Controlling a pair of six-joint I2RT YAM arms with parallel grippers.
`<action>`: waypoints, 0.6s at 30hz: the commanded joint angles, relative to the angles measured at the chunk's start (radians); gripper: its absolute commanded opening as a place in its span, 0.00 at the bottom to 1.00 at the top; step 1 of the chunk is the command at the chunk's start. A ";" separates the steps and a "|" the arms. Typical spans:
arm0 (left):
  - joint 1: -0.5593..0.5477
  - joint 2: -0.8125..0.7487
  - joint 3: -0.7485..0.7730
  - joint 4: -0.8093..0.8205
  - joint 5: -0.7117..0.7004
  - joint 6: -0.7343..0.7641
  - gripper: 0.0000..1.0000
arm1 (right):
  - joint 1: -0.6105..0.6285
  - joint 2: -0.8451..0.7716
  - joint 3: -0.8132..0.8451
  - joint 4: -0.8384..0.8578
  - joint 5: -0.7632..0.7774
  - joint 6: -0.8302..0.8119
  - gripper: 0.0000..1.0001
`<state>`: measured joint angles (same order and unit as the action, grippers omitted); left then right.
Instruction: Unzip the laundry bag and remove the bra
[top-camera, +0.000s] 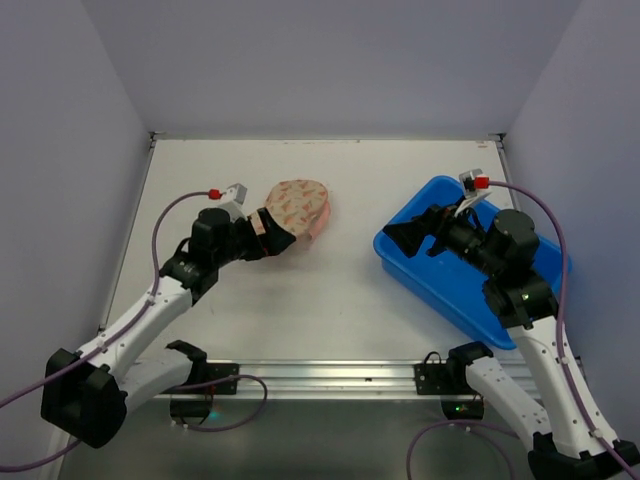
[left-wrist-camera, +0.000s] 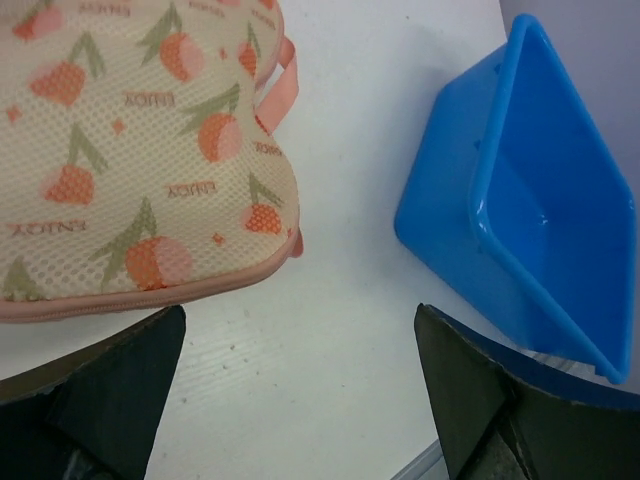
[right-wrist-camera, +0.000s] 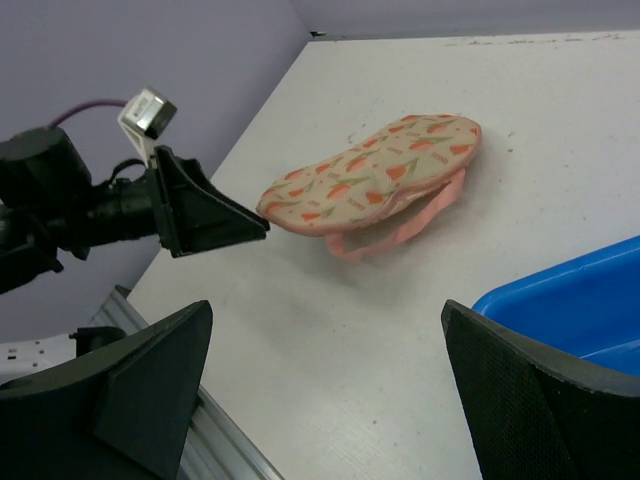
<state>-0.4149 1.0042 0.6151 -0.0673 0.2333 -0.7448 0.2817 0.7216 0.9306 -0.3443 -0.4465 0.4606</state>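
Observation:
The laundry bag (top-camera: 298, 208) lies on the white table left of centre, pale pink with orange-red motifs, its zip edge shut. A pink strap (right-wrist-camera: 400, 235) loops out from under it. It also shows in the left wrist view (left-wrist-camera: 130, 150) and the right wrist view (right-wrist-camera: 375, 172). My left gripper (top-camera: 278, 240) is open, with its fingertips at the bag's near end; the bag's edge sits just above one finger (left-wrist-camera: 110, 390). My right gripper (top-camera: 392, 238) is open and empty at the blue tub's left corner. The bra is hidden.
A blue plastic tub (top-camera: 470, 265) stands at an angle on the right of the table and shows empty in the left wrist view (left-wrist-camera: 540, 200). A metal rail (top-camera: 320, 375) runs along the table's near edge. Walls close the back and both sides.

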 joint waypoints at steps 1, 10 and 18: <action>0.002 0.072 0.225 -0.273 -0.087 0.229 1.00 | 0.007 -0.005 0.001 0.004 -0.024 -0.016 0.99; 0.182 0.316 0.416 -0.293 -0.008 0.288 0.97 | 0.007 -0.034 0.005 -0.053 0.014 -0.062 0.99; 0.243 0.519 0.393 -0.140 -0.013 0.306 0.97 | 0.007 -0.027 -0.032 -0.022 -0.029 -0.048 0.99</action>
<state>-0.1833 1.4643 1.0061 -0.2939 0.1764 -0.4736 0.2832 0.6804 0.9173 -0.3874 -0.4393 0.4110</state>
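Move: From the open left hand, the laundry bag's middle lies about 12 cm ahead, 2 cm to the right and some 12 cm below, its near end still hanging above the table. The blue bin stands roughly 45 cm to this hand's right, 2 cm farther back and about 11 cm lower. From the waiting right hand, the bag is about 16 cm forward, 22 cm left and 29 cm down. Bring the open left gripper up and forward, clear of the bag's near end, then arc over to the left and down beside the bag, ending about 10 cm farther forward and 7 or 8 cm farther left. Roll the hand some 20 degrees on the way so the fingers point more steeply down at the bag, and keep them wide open. ##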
